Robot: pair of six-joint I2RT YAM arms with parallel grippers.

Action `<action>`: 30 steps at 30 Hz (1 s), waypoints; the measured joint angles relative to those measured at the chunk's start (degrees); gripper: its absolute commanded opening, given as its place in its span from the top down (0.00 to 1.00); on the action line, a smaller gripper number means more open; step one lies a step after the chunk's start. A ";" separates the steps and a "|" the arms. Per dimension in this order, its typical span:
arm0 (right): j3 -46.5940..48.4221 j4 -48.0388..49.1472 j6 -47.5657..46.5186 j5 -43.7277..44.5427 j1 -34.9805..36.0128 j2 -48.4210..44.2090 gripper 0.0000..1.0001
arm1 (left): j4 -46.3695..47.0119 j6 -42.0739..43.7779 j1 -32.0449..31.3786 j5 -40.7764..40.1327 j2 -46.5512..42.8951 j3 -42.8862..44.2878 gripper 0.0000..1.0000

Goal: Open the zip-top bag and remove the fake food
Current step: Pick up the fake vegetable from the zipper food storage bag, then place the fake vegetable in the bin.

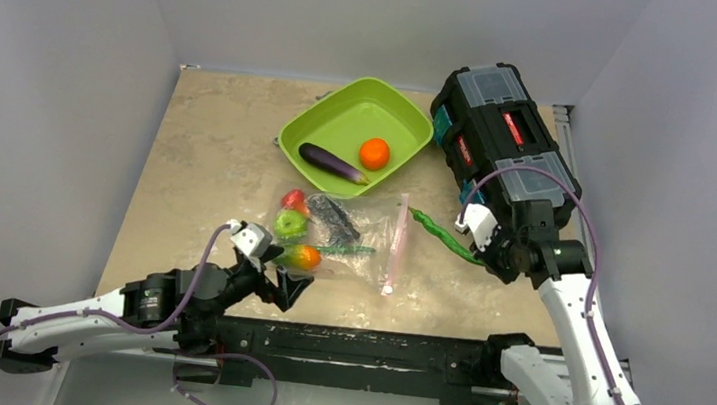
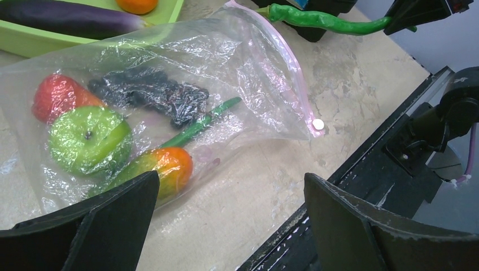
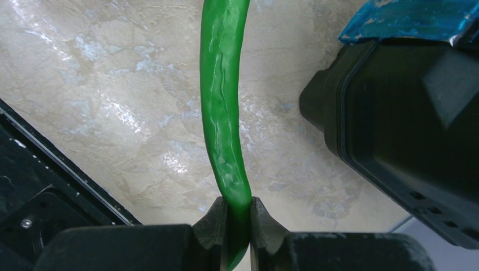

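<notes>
The clear zip-top bag (image 1: 361, 231) lies flat in mid-table, its pink zip strip (image 1: 396, 245) facing right. Inside it I see fake food: a red piece (image 2: 56, 96), a green lime (image 2: 90, 138), dark grapes (image 2: 152, 93), an orange-green fruit (image 2: 166, 166) and a thin green stem (image 2: 200, 124). My left gripper (image 1: 278, 277) stands open at the bag's near left corner, with nothing held between its fingers (image 2: 230, 178). My right gripper (image 3: 238, 206) is shut on the end of a long green pod (image 3: 223, 101), held right of the bag's mouth (image 1: 442, 233).
The lime-green tray (image 1: 344, 111) at the back holds a purple eggplant (image 1: 331, 163) and an orange (image 1: 374, 153). A black toolbox (image 1: 503, 127) stands at the back right, close to the right arm. A black rail (image 1: 369, 349) runs along the near table edge.
</notes>
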 measured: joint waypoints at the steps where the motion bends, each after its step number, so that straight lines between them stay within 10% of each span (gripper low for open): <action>1: -0.02 -0.22 0.02 0.42 -0.11 -0.52 1.00 | -0.07 0.00 0.00 0.00 -0.07 0.00 0.00; 30: 9.40 -9.03 1.36 9.31 -0.15 -8.13 1.00 | -1.14 -0.39 0.00 -1.36 3.37 0.33 0.00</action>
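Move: The right gripper holds the green pepper by one end. The green tray it is bound for lies about 26 cm ahead and 29 cm to the left, roughly 9 cm lower. The orange in the tray is some 22 cm ahead and 25 cm left; the bag's zip mouth is level with the hand, 16 cm left; the toolbox's middle is about 25 cm ahead and 3 cm right. From the left hand the tray lies about 32 cm ahead and 10 cm right. Keep the right fingers shut on the pepper and draw it away from the bag's zip mouth, about 4 cm to the right and a couple of centimetres back. Then lift it some 6 cm, mostly late, easing slightly forward and left again at the very end. Let the wrist swing the fingertips outward by about 10 degrees. ##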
